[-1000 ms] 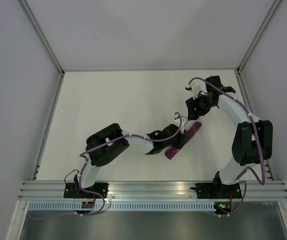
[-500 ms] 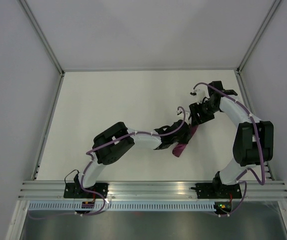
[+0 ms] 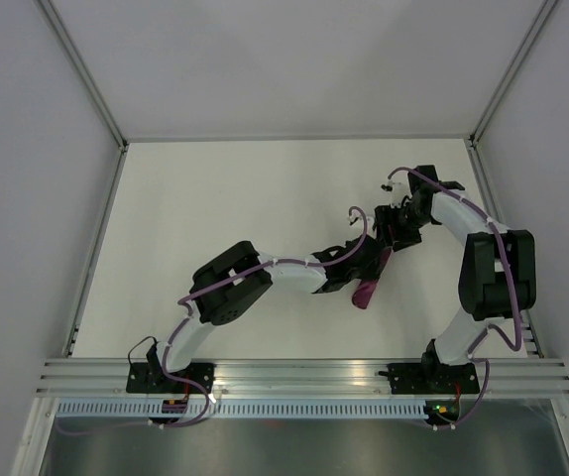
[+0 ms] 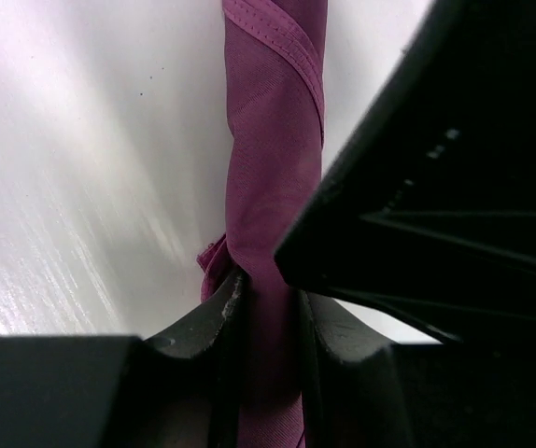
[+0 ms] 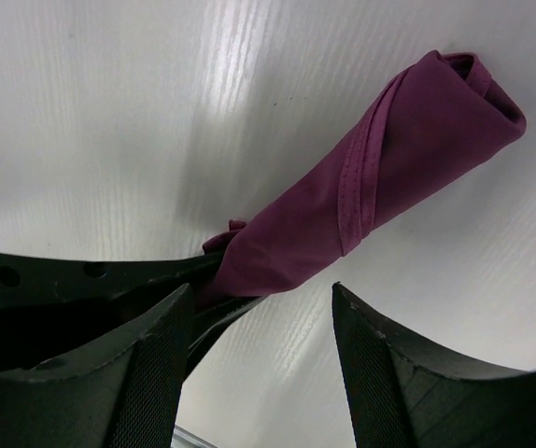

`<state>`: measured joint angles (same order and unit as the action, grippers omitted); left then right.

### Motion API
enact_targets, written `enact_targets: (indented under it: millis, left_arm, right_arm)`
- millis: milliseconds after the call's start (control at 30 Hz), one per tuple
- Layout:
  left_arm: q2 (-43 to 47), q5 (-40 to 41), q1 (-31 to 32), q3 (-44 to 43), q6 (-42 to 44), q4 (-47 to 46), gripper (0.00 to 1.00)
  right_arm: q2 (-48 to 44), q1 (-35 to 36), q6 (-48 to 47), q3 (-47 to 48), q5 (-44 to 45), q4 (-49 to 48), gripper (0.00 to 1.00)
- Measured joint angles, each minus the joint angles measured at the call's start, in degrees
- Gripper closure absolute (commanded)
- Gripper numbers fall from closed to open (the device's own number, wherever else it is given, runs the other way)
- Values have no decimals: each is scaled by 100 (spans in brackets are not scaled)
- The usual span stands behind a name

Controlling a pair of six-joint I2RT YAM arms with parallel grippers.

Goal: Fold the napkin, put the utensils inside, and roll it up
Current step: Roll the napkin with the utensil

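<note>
The napkin [image 3: 367, 292] is a tight magenta roll lying on the white table, seen lengthwise in the left wrist view [image 4: 274, 159] and slanting in the right wrist view [image 5: 380, 191]. My left gripper [image 3: 370, 268] [image 4: 268, 301] is shut on the middle of the roll, with cloth pinched between both fingers [image 4: 218, 315]. My right gripper [image 3: 392, 234] [image 5: 259, 291] stands open just above the table beside the roll's gripped middle, with nothing between its fingers [image 5: 156, 364]. It looms as a black mass in the left wrist view. The utensils are hidden.
The left gripper's black fingers [image 5: 91, 280] lie close to my right gripper's left finger. White walls with metal corner posts [image 3: 94, 94] enclose the table [image 3: 225, 198]. An aluminium rail [image 3: 304, 375] runs along the near edge by both arm bases.
My left arm has carried the rolled napkin to the right and turned it more upright. My right gripper has come down until it sits next to the roll's gripped middle.
</note>
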<state>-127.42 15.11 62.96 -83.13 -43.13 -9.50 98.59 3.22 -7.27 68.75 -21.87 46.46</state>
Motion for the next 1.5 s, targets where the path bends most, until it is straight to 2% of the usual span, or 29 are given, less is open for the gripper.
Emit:
enact_targets:
  millis: [400, 500, 667, 733, 833, 1233, 1500]
  left_arm:
    - [-201, 153, -11, -267, -730, 33, 80]
    - [-286, 151, -22, -378, -859, 33, 72]
    - [-326, 155, -26, -431, -953, 24, 60]
    - [-328, 136, -39, -431, -970, 15, 59]
    - [-328, 111, -57, -426, -977, -28, 55]
    - [-94, -236, -221, 92, -914, -566, 44]
    - [428, -529, -323, 793, -782, -588, 43]
  right_arm:
    - [544, -155, 468, 0, 245, -361, 37]
    - [601, -160, 540, 2, 262, -426, 40]
    - [758, -162, 608, 52, 297, -505, 55]
    - [844, -164, 643, 101, 302, -516, 63]
    - [911, -164, 673, 168, 341, -520, 69]
    - [1067, -129, 608, 564, 857, -551, 71]
    - [1502, -136, 378, 1215, 1346, -667, 71]
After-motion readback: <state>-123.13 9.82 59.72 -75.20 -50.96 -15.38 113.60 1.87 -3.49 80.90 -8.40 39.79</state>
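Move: The left fingers still hold the rolled napkin, its middle about 1 cm ahead of them, level in height and not off to either side. The open right hand has that middle some 4 cm below, about 1 cm back and 1 cm to its left. The roll's far end lies roughly 6 cm ahead of the right hand, 4 cm to its right and 5 cm below. Right hand sinks 4 cm, pinches the rolled napkin and draws it 6 cm forward; left lets go. ##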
